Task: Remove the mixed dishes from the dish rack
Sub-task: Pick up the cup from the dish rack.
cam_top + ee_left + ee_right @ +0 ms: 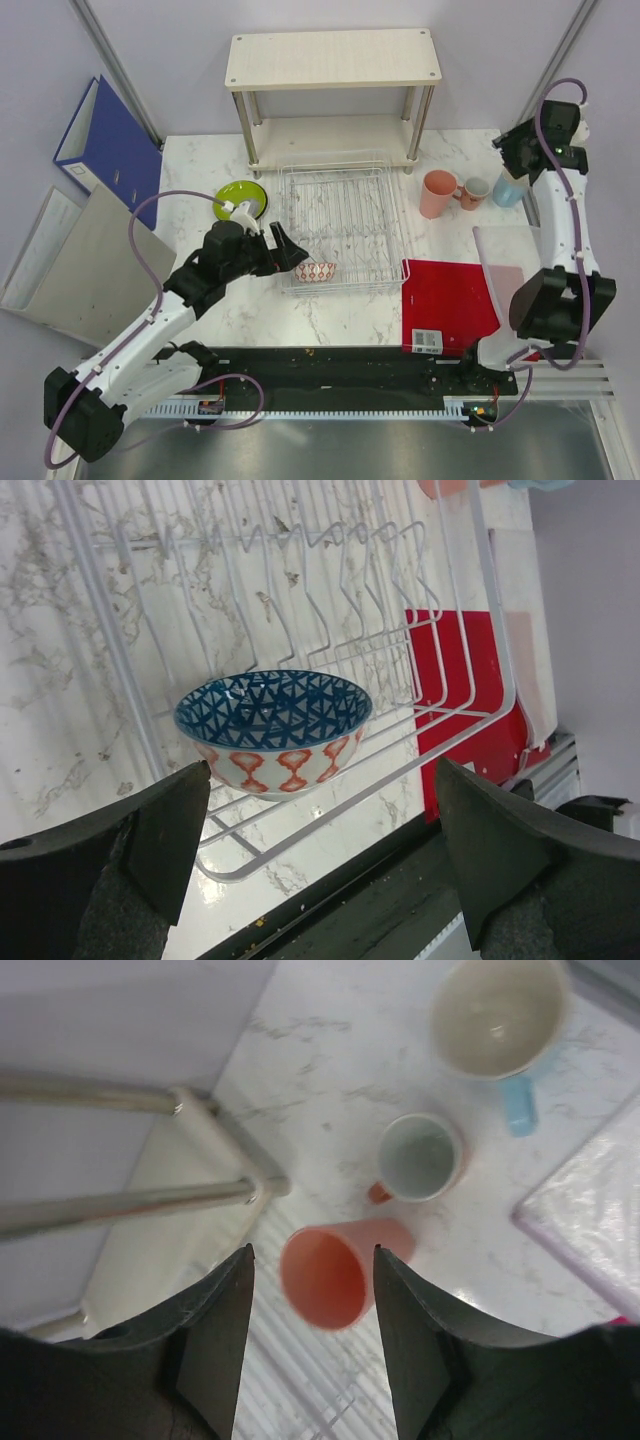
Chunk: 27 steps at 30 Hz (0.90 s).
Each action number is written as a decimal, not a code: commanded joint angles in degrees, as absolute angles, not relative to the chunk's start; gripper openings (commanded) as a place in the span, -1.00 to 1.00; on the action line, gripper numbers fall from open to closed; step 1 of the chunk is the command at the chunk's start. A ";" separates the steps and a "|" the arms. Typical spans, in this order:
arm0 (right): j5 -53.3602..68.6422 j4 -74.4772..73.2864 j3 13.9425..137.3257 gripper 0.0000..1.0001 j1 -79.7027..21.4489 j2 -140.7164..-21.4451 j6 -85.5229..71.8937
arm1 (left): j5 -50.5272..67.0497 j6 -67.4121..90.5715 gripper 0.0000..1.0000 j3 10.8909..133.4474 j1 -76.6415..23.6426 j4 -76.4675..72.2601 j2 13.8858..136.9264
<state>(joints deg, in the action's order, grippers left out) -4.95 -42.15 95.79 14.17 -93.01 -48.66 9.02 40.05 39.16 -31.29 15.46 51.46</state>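
The dish rack (345,185) is a silver wire basket in the middle of the table. A small bowl (316,271) with a blue-patterned inside and red-white outside sits in its near left corner. My left gripper (287,250) hovers open just left of this bowl (272,725), which lies ahead of its fingertips (170,815). On the marble right of the rack stand the tall pink cup (437,193), the terracotta mug (474,192) and the light blue cup (508,190). My right gripper (512,152) hangs open high above them. The pink cup (335,1272) shows far below between its fingers. A lime-green plate (243,200) lies left of the rack.
A beige two-tier wooden shelf (330,60) stands behind the rack; its metal leg (230,1190) is near the cups. A red board (450,300) lies right of the rack's near corner. A blue binder (110,145) and grey folders (80,260) lie at the far left.
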 commanded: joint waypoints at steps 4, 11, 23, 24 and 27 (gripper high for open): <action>7.98 -17.43 79.21 0.16 0.01 -75.77 -49.14 | 2.98 34.64 0.99 44.29 -31.64 19.42 52.47; 21.00 3.30 60.86 0.16 -13.52 -64.70 -40.17 | 12.73 17.62 0.77 51.67 -31.64 21.80 59.05; 26.28 16.95 45.01 0.15 -20.30 -53.44 -40.69 | 36.73 0.19 0.42 56.60 -32.08 19.60 72.76; 26.28 17.57 44.30 0.15 -20.82 -53.09 -40.87 | 37.00 -1.74 0.41 56.51 -32.08 19.60 73.12; 25.40 19.42 42.11 0.16 -21.80 -51.86 -41.57 | 37.09 -5.70 0.40 57.04 -32.17 19.60 74.00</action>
<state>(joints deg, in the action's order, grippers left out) 25.45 13.06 44.34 -20.82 -53.58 -42.00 32.10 4.29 54.74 -31.79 21.08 73.19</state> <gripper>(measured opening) 0.578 0.701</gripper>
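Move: My open left hand is going for the patterned bowl in the rack's near left corner: about 6 cm to its right, 3 cm ahead and 9 cm lower. The green plate lies some 20 cm ahead and 13 cm left of that hand, down on the table. From my empty right hand the bowl is about 48 cm left, 19 cm back and 18 cm lower; beneath that hand stand the blue cup (9 cm right, 3 ahead), the small mug (straight below) and the pink cup (11 cm left, level with it). I sweep my empty right hand left about 30 cm and back some 16, away from the blue cup and over to the rack's right side, rising 6 cm or so while it swings counter-clockwise and its fingers tip up, their part-open gap unchanged. My left hand lifts slightly, then shifts right and sinks towards the bowl, turning clockwise nearly 40 degrees and closing by about a third without yet gripping. ##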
